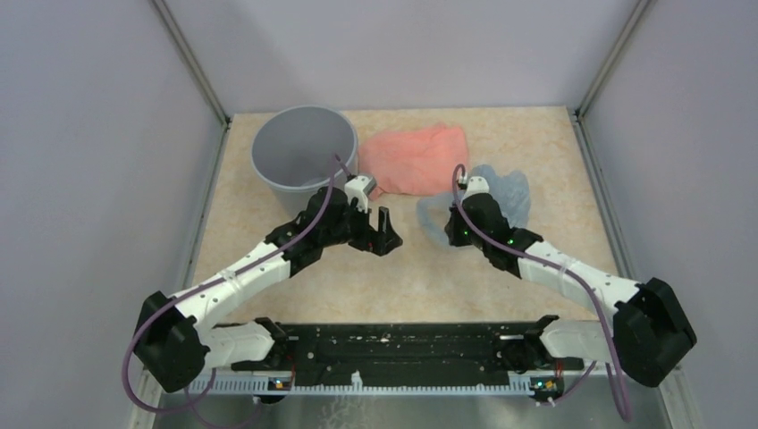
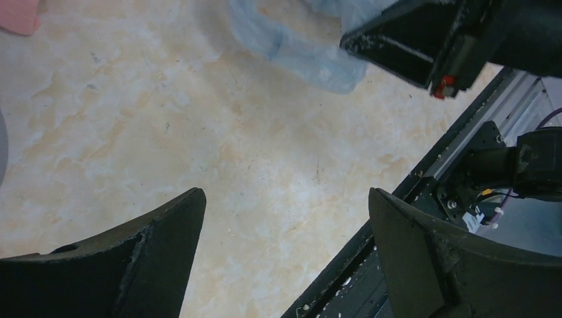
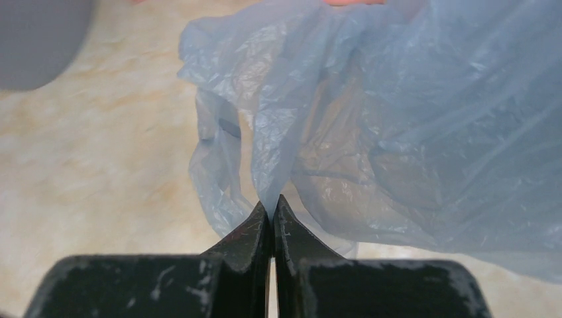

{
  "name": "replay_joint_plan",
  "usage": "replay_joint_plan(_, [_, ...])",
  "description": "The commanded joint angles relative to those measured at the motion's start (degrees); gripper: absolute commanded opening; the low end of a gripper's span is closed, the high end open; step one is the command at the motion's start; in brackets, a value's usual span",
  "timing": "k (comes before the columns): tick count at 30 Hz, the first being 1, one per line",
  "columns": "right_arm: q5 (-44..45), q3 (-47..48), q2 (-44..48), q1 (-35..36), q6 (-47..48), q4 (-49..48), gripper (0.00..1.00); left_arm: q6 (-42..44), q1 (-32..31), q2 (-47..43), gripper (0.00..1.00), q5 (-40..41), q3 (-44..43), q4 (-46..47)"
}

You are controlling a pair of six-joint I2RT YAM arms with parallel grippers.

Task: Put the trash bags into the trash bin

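The pale-blue translucent trash bag (image 1: 505, 198) lies crumpled on the table right of centre. My right gripper (image 3: 271, 202) is shut on a fold of the bag (image 3: 397, 119), and the film rises from between its fingertips. In the top view the right gripper (image 1: 458, 214) sits at the bag's left edge. The grey round trash bin (image 1: 304, 147) stands upright at the back left. My left gripper (image 1: 386, 231) is open and empty, well above bare table between the bin and the bag. In the left wrist view (image 2: 285, 199) the bag's edge (image 2: 305, 56) lies ahead.
A salmon-pink folded cloth (image 1: 416, 156) lies at the back between the bin and the bag, touching the bin's right side. Grey walls close the table on three sides. The black rail (image 1: 393, 349) with the arm bases runs along the near edge.
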State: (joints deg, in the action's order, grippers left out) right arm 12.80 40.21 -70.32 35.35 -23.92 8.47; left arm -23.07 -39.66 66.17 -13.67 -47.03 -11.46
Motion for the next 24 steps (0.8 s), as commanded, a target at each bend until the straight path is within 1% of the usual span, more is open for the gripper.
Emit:
replay_joint_plan(1, [-9.8, -3.4, 5.7, 5.3, -3.0, -5.4, 0.0, -3.7, -0.7, 0.8, 0.99, -0.9, 2.1, 5.4])
replay_joint_plan(4, [-11.4, -5.8, 8.0, 8.2, -4.6, -7.8, 0.0, -6.0, -0.7, 1.0, 0.99, -0.2, 3.8, 7.3])
replay_joint_plan(7, [-11.6, -7.2, 10.0, 10.9, -6.2, -9.3, 0.0, -8.2, -0.7, 2.1, 0.96, 0.8, 4.8, 8.4])
replay_joint_plan(14, [-10.0, -9.9, 14.2, 14.7, -8.1, -11.8, 0.0, -14.8, -0.8, 6.4, 0.86, 2.6, 6.0, 10.1])
replay_joint_plan(17, [-10.5, -11.0, 15.7, 15.4, -8.2, -11.9, 0.0, -17.2, -0.8, 6.6, 0.84, 1.9, 8.3, 15.5])
replay_joint_plan(21, [-11.2, -11.5, 17.4, 16.0, -8.2, -11.2, 0.0, -19.1, -0.8, 7.5, 0.81, 0.2, 8.5, 20.7])
replay_joint_plan(22, [-11.2, -11.1, 17.7, 16.0, -8.1, -10.6, 0.0, -19.6, -0.9, 7.8, 0.78, -0.7, 8.5, 21.8])
replay_joint_plan(24, [-10.9, -9.9, 18.2, 16.0, -7.8, -9.3, 0.0, -20.3, -1.0, 7.5, 0.65, -2.4, 8.0, 23.3])
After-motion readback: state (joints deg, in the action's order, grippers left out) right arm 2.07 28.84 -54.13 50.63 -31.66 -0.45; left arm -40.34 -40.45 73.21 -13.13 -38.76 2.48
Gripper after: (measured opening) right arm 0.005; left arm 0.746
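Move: Ahead and to the right of the left hand lies the blue trash bag, its middle some 18 cm farther out, 25 cm right and 12 cm lower. The right hand already pinches its near edge; the left gripper is about 18 cm left of that hand, 6 cm back and 8 cm higher. From the left hand, the pink bag lies 37 cm ahead, 7 cm right, and the bin 23 cm ahead, 24 cm left. Drawing the pinched blue bag back about 10 cm and 8 cm left towards the left gripper, the right hand also lifts a little, turning some 20 degrees counter-clockwise and rolling its left side up. The left hand sinks some 5 cm to meet the bag, tips further down, and its fingers start closing but stay mostly open, one fingertip coming against the bag. ##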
